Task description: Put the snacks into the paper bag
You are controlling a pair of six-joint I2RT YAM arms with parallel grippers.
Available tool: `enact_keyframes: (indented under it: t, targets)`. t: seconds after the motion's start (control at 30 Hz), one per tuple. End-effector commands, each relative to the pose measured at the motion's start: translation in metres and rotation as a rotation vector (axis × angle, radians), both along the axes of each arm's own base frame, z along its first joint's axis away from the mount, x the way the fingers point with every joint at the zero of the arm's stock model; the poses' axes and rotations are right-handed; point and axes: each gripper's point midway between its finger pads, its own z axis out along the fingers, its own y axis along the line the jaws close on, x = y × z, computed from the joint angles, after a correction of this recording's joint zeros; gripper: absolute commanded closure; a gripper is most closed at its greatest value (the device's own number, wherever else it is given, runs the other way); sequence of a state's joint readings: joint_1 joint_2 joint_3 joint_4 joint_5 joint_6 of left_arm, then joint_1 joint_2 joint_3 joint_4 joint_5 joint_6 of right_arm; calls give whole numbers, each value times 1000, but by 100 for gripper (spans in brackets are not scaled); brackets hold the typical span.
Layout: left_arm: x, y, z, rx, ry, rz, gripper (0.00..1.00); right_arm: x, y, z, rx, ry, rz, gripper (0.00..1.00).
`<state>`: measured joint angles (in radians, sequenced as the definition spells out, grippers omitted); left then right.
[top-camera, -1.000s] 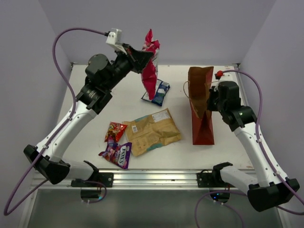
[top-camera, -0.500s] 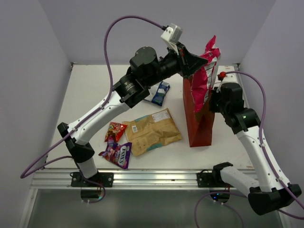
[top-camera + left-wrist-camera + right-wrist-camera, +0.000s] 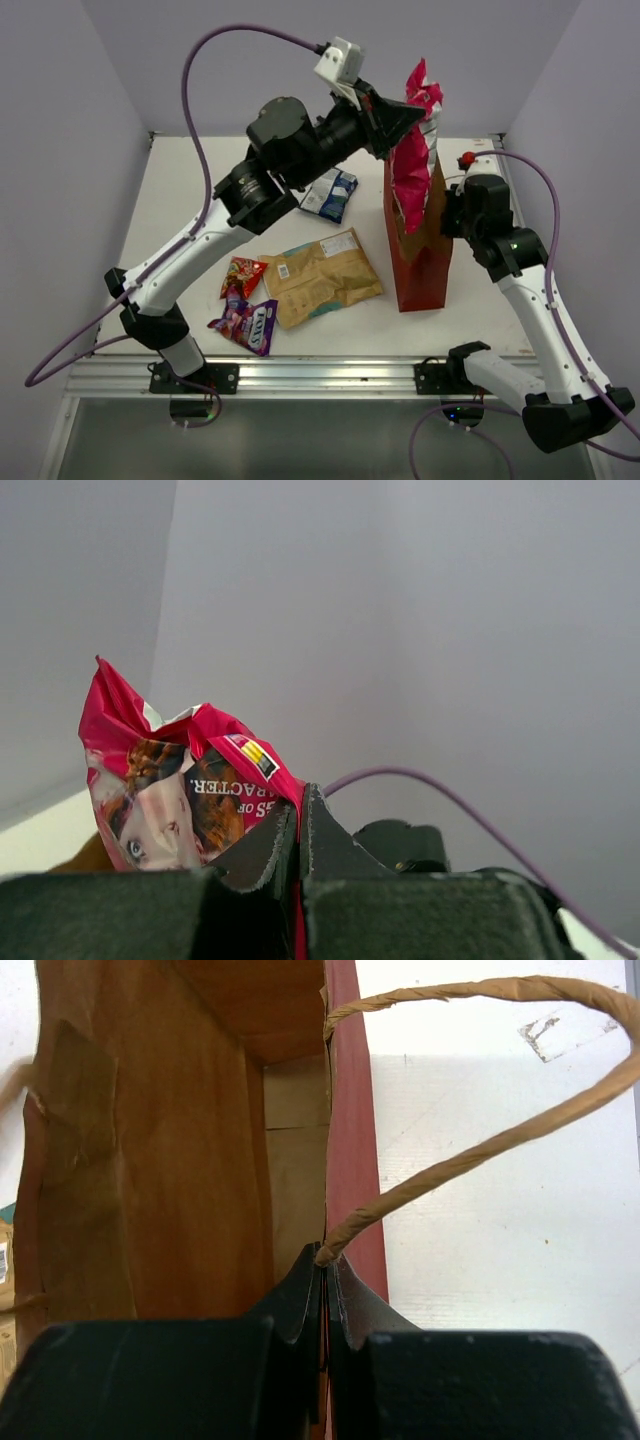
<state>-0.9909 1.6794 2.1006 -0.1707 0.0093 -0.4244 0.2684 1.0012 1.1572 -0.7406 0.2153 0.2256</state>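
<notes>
My left gripper (image 3: 410, 118) (image 3: 300, 802) is shut on the upper edge of the pink-and-white snack packet (image 3: 410, 175) (image 3: 170, 790). The packet hangs down with its lower end above the mouth of the upright red-brown paper bag (image 3: 422, 272). On the bag's right side, my right gripper (image 3: 447, 212) (image 3: 325, 1260) is shut on the bag's rim at the foot of a string handle (image 3: 480, 1150). The brown inside of the bag (image 3: 150, 1160) shows. On the table lie the blue-and-white packet (image 3: 333, 193), tan kraft pouch (image 3: 322, 275), red-orange packet (image 3: 243, 275) and purple FOX'S packet (image 3: 247, 322).
A small red part (image 3: 462, 158) sits on my right arm, at the end of its purple cable. A metal rail (image 3: 320, 375) runs along the near edge between the arm bases. Purple cables loop above both arms, and grey walls close in three sides.
My left arm swung right, carrying the pink-and-white packet from above the blue-and-white packet to the bag's mouth. The bag stayed upright in my right gripper.
</notes>
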Motion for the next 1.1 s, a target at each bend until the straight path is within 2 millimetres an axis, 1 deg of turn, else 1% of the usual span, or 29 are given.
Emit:
enact_keyframes:
  t: [0.0, 0.1, 0.2, 0.27, 0.4, 0.43, 0.63, 0.73, 0.77, 0.8, 0.83, 0.87, 0.9, 0.93, 1.0, 1.03, 1.07]
  targets:
    - [-18, 43, 90, -175, -157, 55, 100, 5, 1, 12, -5, -37, 8, 100]
    - [-17, 43, 91, -179, -166, 61, 100, 4, 0, 10, -5, -35, 6, 100]
    - [-16, 36, 87, -176, -164, 44, 100, 4, 0, 9, -8, -33, 8, 100]
    - [-14, 28, 82, -175, -154, 31, 100, 4, 0, 8, -11, -32, 10, 100]
    - [-7, 14, 65, -151, -125, 20, 100, 2, -1, 8, -15, -32, 12, 100]
    - [-4, 11, 57, -142, -119, 21, 100, 2, -1, 7, -17, -29, 13, 100]
    - [1, 8, 46, -118, -118, 35, 100, 1, -2, 2, -28, -17, 15, 100]
    - [4, 5, 35, -91, -100, 40, 100, 1, -3, 0, -32, -14, 11, 100]
    - [6, 2, 24, -70, -85, 41, 100, 1, -3, -1, -33, -12, 12, 100]
    - [6, 3, 20, -67, -79, 43, 100, 1, -4, -1, -35, -13, 10, 100]
    - [6, 1, 12, -56, -68, 40, 100, 1, -4, -1, -36, -11, 10, 100]
    - [11, -4, -9, -26, -47, 42, 100, 0, -4, -2, -37, -11, 7, 100]
    - [11, -3, -17, -15, -34, 45, 100, 0, -5, -1, -36, -15, 5, 100]
    - [16, -9, -41, 13, -16, 48, 100, 0, -5, 1, -35, -18, 5, 100]
    - [18, -11, -63, 40, 10, 54, 100, -1, -5, 3, -36, -21, 2, 100]
    - [22, -15, -90, 74, 34, 56, 100, -1, -6, 7, -36, -29, -1, 100]
    - [22, -16, -101, 85, 44, 55, 100, -2, -7, 8, -39, -30, -6, 100]
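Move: Over the paper bag's near left part, the left hand holds the red snack bag dangling; the mouth's middle lies roughly 8 cm ahead, 8 cm to its right and 28 cm below. On the table some 54 cm below that hand, the blue snack bag lies about 22 cm ahead and 10 cm left, the brown snack bag level with it and 12 cm left. From the right hand, the mouth's middle is about 5 cm ahead and 6 cm left, at its height. Rising about 7 cm and easing some 3 cm left first, the left hand then turns back and sinks, fastest at the end, to about 11 cm below its start and slightly forward and right, lowering the still-pinched red snack bag towards the paper bag's mouth; its fingers tip up a little, then dip by some 15 degrees. The right hand stays put and keeps its shut grip on the paper bag's right rim. ##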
